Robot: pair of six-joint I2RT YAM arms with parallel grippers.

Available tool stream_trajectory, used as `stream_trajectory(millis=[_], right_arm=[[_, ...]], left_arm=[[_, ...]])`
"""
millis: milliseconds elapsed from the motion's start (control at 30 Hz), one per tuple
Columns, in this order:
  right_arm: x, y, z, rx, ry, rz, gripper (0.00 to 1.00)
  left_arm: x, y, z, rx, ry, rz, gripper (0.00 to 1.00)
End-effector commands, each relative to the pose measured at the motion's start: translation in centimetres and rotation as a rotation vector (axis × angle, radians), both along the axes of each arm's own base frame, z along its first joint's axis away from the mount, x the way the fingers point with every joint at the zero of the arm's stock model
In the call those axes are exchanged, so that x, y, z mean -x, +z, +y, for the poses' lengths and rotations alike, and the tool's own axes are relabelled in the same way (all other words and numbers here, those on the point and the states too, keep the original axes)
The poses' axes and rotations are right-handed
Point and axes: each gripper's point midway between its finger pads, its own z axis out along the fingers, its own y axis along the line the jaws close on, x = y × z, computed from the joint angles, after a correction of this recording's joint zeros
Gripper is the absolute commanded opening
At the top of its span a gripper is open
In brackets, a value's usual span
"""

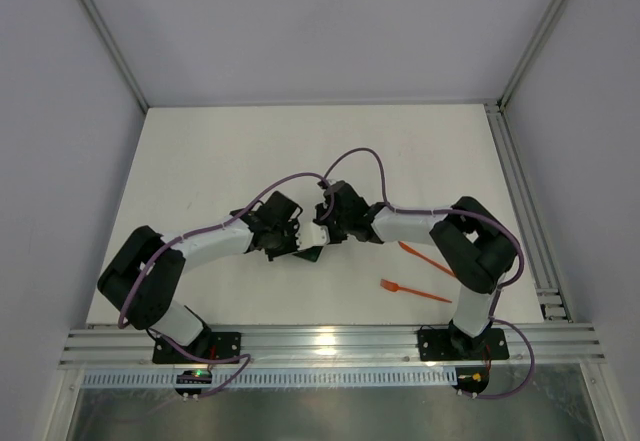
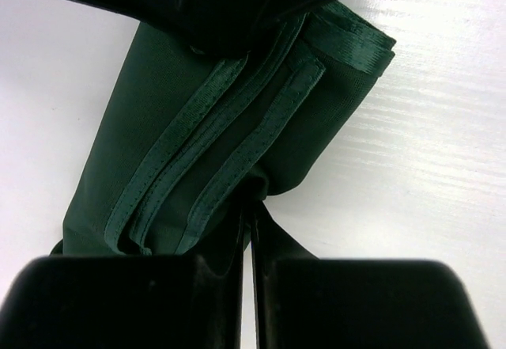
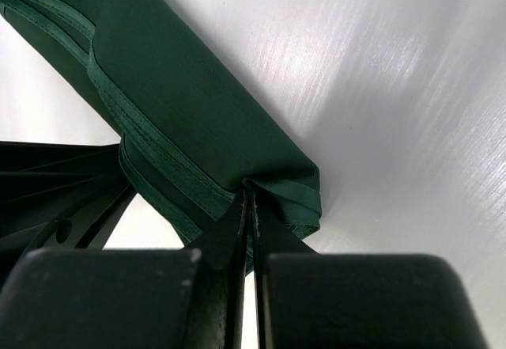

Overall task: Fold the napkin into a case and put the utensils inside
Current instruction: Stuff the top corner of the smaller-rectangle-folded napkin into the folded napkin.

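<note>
The dark green napkin (image 2: pixel 237 111) lies folded into a narrow oblong with several hemmed layers showing; it also shows in the right wrist view (image 3: pixel 182 88). From above only a small green bit (image 1: pixel 312 254) shows under the two grippers. My left gripper (image 2: pixel 251 206) is shut on one long edge of the cloth. My right gripper (image 3: pixel 249 191) is shut on the folded corner at one end. They meet at the table's middle, left gripper (image 1: pixel 287 243), right gripper (image 1: pixel 326 231). Two orange utensils lie to the right: one (image 1: pixel 415 291) in the open, one (image 1: pixel 414 251) partly under my right arm.
The white table (image 1: pixel 220 161) is bounded by grey walls and an aluminium rail (image 1: pixel 320 346) at the near edge. A rail (image 1: pixel 525 211) runs along the right side. My right arm's elbow (image 1: pixel 480 246) hangs over the utensils' area.
</note>
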Motion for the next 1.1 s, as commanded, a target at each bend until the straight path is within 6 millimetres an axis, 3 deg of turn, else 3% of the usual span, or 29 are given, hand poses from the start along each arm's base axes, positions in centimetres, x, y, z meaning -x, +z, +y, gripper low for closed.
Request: stream_trajectory(millis=[0,233,467,567,667,767,1067], right_arm=[[1.4,4.5,1.9,-0.102,0.055,-0.034,0.04],[0.7,6.5,1.7,-0.075,0.064,-0.075,0.04],[1.2,6.0,1.7,-0.086,0.074,-0.052,0.04],[1.8,5.1,1.6,-0.097,0.073,-0.027,0.04],[2.2,3.0,1.3,-0.089,0.062,0.007,0.04],[1.8,2.0,0.8,-0.065,0.027,0.006,0.04],[1.7,0.7,-0.4,-0.049,-0.014,0.019,0.04]], left_arm=[[0.6,-1.3,0.7,-0.02,0.067,0.058,0.0],[0.7,-1.0,0.9,-0.02,0.06,0.056,0.0],[0.9,-0.9,0.9,-0.018,0.058,0.059,0.0],[1.3,-0.5,0.4,0.016,0.055,0.081,0.1],[1.8,0.7,-0.2,0.061,0.046,0.099,0.21],[2.0,2.4,-0.9,0.113,0.031,0.096,0.27],[4.1,7.2,-2.1,0.203,-0.04,0.182,0.4]])
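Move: The left hand's shut tips are at the tucked fold on the napkin's near edge; the folded napkin's middle is roughly 2 cm ahead and 2 cm right of them, about 1 cm lower. The packet's near right corner is some 5 cm back and 6 cm to the right. From the right hand, which pinches the packet near its right end, the middle is about 5 cm left and 1 cm ahead, and that corner some 4 cm back and 2 cm left. Left hand opens off the napkin, going back 3 cm and up 5, while the still-pinching right eases back. ##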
